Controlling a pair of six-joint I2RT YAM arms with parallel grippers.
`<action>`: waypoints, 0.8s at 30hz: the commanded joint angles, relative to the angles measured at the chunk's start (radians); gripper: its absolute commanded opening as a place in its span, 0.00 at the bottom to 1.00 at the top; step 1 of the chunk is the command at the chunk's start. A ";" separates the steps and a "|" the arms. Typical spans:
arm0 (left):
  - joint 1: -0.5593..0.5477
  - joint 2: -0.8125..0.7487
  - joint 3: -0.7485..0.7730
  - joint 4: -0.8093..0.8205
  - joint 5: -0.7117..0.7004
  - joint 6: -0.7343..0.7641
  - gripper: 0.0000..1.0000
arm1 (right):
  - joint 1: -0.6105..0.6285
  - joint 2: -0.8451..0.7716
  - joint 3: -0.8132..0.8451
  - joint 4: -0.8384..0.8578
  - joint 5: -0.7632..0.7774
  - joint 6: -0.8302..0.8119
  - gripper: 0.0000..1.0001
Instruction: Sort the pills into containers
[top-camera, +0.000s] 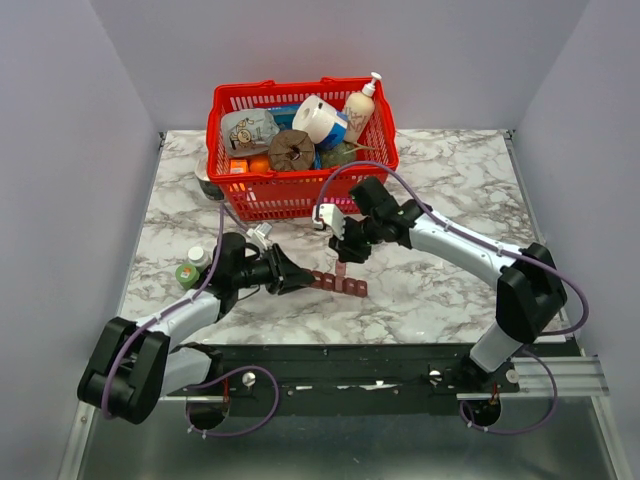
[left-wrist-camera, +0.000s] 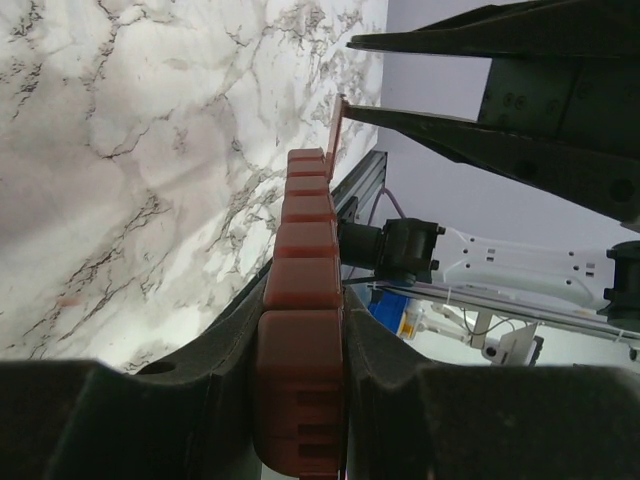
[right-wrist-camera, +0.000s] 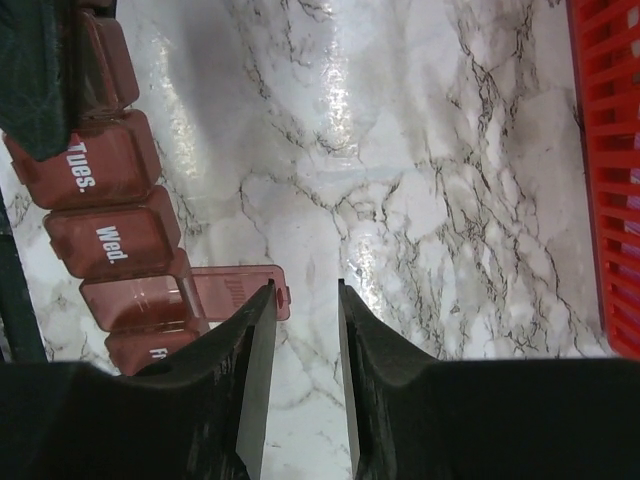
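The containers are a dark red pill organizer (top-camera: 343, 284) held up above the marble between the arms. My left gripper (top-camera: 290, 272) is shut on its left end, and the strip (left-wrist-camera: 300, 330) runs away from the black pads (left-wrist-camera: 400, 400). One lid (left-wrist-camera: 339, 135) stands open, swung out sideways (right-wrist-camera: 232, 292) beside the "Wed." compartment (right-wrist-camera: 110, 243). My right gripper (right-wrist-camera: 305, 290) hovers over that lid, its jaws apart with only bare marble between them. Its left fingertip (right-wrist-camera: 262, 305) overlaps the lid's edge. From above, the right gripper (top-camera: 342, 252) is just over the strip. The pills are out of view.
A red mesh basket (top-camera: 232, 190) full of groceries stands behind the grippers, its wall (right-wrist-camera: 608, 170) at the right of the right wrist view. A small green bottle (top-camera: 187, 273) and a white-capped one (top-camera: 198, 256) stand by the left arm.
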 joint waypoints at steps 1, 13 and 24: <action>0.003 0.024 0.026 0.053 0.050 0.023 0.00 | -0.006 0.042 0.043 0.000 0.012 0.020 0.39; 0.001 0.155 0.044 0.088 -0.118 0.058 0.00 | -0.142 -0.088 0.137 -0.137 -0.309 0.005 0.72; -0.052 0.361 0.000 0.378 -0.223 -0.060 0.01 | -0.150 -0.189 -0.037 -0.100 -0.407 -0.047 0.76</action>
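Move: Just ahead of the left hand's grip on the pill organizer, bare table lies about 4 cm forward and some 11 cm below. The open Thursday lid is 9 cm to that hand's right and 3 cm forward, slightly lower. From the right hand, that lid's middle is roughly 2 cm back, level sideways and 1 cm below; the Thursday compartment is about 5 cm back, straight in line, 2 cm below. The red basket's middle lies some 26 cm ahead and 10 cm left. Opening its fingers wide, the right hand comes free of the end of the open Thursday lid and, after a brief hover, lifts about 8 cm, easing forward, then back, and drifting slightly right while its fingertips tilt up some 15 degrees. The left keeps its pinch on the organizer and lowers it about 5 cm towards the table, also carrying it some 4 cm forward. ##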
